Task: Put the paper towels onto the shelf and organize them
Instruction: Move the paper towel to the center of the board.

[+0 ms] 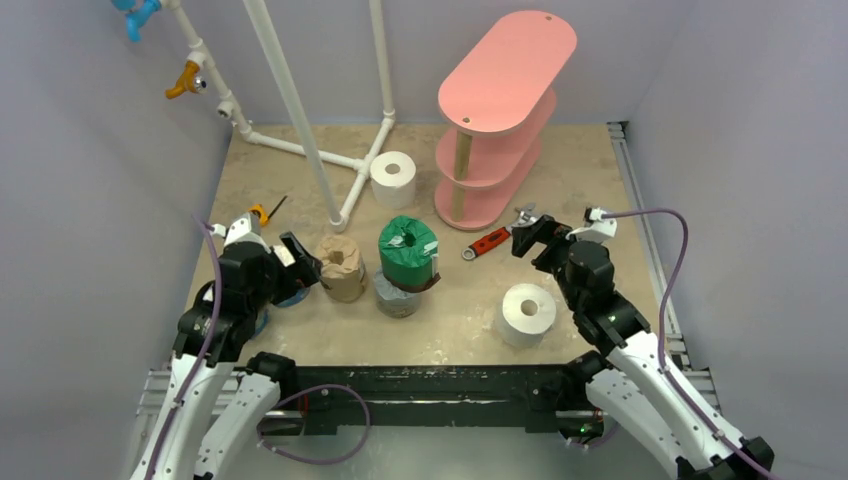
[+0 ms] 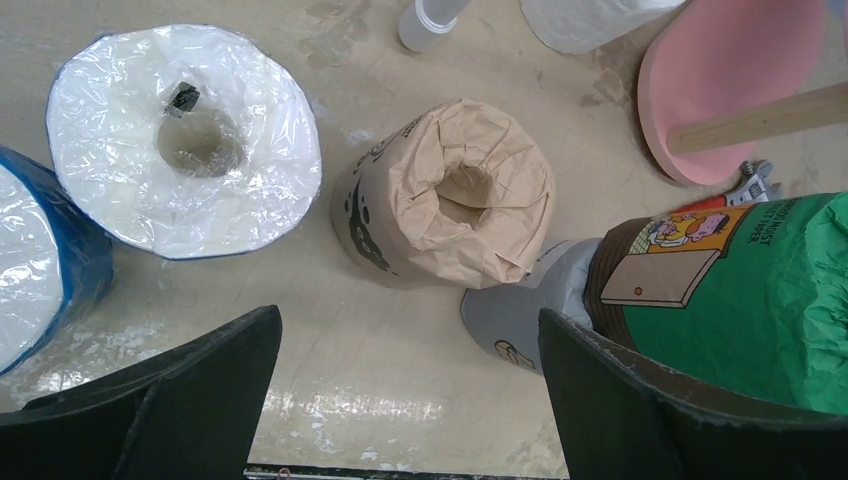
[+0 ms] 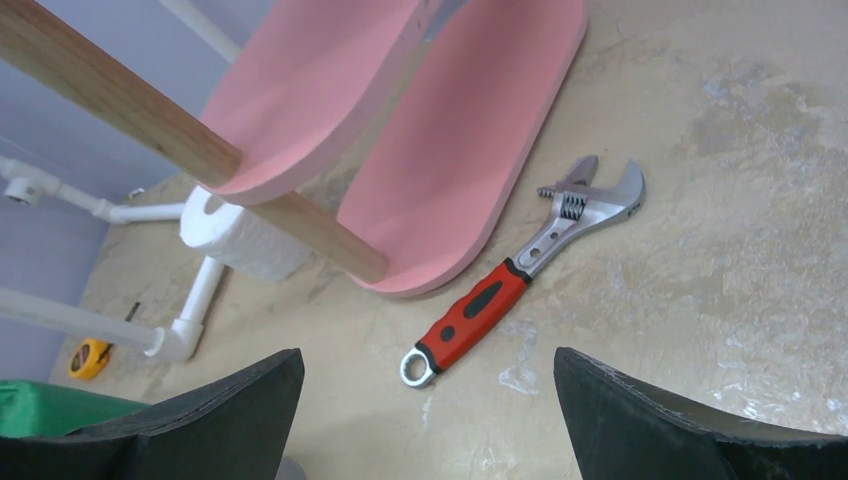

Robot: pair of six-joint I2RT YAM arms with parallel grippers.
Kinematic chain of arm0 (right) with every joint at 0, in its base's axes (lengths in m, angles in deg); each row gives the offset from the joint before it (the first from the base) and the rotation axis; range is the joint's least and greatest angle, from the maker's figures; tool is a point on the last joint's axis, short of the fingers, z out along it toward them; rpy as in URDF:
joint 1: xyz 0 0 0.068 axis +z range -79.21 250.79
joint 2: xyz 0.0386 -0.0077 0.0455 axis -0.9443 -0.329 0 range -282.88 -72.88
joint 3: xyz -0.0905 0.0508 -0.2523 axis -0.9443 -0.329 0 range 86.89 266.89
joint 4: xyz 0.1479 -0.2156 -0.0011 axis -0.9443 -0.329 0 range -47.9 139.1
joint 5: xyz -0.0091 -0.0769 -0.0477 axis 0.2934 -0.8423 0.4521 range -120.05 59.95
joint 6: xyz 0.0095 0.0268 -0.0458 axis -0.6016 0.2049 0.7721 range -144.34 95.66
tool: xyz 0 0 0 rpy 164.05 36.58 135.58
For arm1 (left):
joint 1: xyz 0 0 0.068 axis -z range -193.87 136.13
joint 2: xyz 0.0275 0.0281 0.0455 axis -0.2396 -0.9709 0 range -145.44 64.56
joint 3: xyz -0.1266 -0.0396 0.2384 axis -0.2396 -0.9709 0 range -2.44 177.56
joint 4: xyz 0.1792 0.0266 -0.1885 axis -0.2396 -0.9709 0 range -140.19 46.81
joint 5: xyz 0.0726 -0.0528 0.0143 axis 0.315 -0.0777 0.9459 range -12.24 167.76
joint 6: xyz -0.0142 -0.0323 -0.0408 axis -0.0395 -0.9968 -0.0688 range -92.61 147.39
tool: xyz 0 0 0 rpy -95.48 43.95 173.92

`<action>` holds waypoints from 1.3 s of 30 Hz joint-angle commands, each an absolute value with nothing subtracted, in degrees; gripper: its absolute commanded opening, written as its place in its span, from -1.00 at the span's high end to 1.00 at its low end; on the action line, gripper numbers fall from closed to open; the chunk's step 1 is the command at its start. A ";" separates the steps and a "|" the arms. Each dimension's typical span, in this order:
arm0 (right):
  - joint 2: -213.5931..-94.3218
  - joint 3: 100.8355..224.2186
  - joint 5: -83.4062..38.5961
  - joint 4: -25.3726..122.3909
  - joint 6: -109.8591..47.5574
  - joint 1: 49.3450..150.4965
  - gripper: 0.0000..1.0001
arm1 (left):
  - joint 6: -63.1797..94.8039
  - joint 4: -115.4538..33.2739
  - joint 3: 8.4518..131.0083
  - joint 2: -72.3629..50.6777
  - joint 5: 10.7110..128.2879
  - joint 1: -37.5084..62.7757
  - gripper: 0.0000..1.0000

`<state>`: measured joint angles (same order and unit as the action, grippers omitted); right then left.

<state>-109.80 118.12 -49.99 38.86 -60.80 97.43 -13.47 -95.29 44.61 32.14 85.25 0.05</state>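
Observation:
The pink shelf (image 1: 500,120) stands at the back right with all three boards bare. A green-wrapped paper towel (image 1: 408,250) sits on a grey one (image 1: 397,297) mid-table, with a tan roll (image 1: 340,265) to their left. White rolls (image 1: 525,313) stand by the pipe frame (image 1: 393,178) and beside my right arm. My left gripper (image 1: 303,268) hovers open beside the tan roll (image 2: 450,195), nothing between its fingers (image 2: 200,400); a clear-wrapped white roll (image 2: 185,140) and a blue-wrapped one (image 2: 40,260) lie left of it. My right gripper (image 1: 532,235) hangs open and empty near the shelf's foot (image 3: 450,150).
A red-handled wrench (image 3: 500,295) lies on the table just ahead of my right gripper, by the shelf's bottom board. A white pipe frame (image 1: 300,120) rises at the back left. A small yellow tape measure (image 1: 259,212) lies near its base. Pale lavender walls close in the table.

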 commanded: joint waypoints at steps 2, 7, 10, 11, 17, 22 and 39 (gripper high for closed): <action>-105.40 117.53 -49.23 43.25 -61.64 97.59 -0.98 | -12.26 -93.93 44.37 34.56 85.32 0.02 -1.00; -103.35 115.94 -45.65 45.34 -60.58 97.53 -0.98 | -12.34 -93.16 43.88 34.86 84.93 0.02 -1.00; -104.45 117.81 -42.15 44.27 -58.30 97.59 -0.98 | -11.98 -92.73 43.68 34.78 84.74 0.02 -1.00; -104.90 118.51 -40.27 43.78 -56.98 97.52 -0.98 | -11.57 -92.52 43.58 34.81 84.48 -0.02 -1.00; -105.02 119.59 -33.73 45.35 -50.91 97.66 -0.97 | -9.05 -90.72 43.46 36.60 82.27 0.26 -1.00; -108.83 123.03 -35.09 43.05 -49.57 99.58 -0.98 | -8.43 -90.48 43.44 36.57 80.88 0.70 -1.00; -120.06 132.47 -60.48 34.84 -54.14 118.60 -0.98 | -11.11 -94.40 45.96 35.03 91.48 9.96 -1.00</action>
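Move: The green paper towel roll stands about 24 cm to the right hand's left, level with it fore and aft, its middle some 5 cm lower; the grey roll is right under it. The wrench lies about 16 cm ahead and 2 cm left, on the table; the white roll is 9 cm back and 3 cm right. From the left hand, the green roll is about 19 cm right, 3 cm ahead and 4 cm lower. Open-fingered, the right hand swings about 10 cm left towards the green roll, rising slightly, turning 20 degrees counter-clockwise. ##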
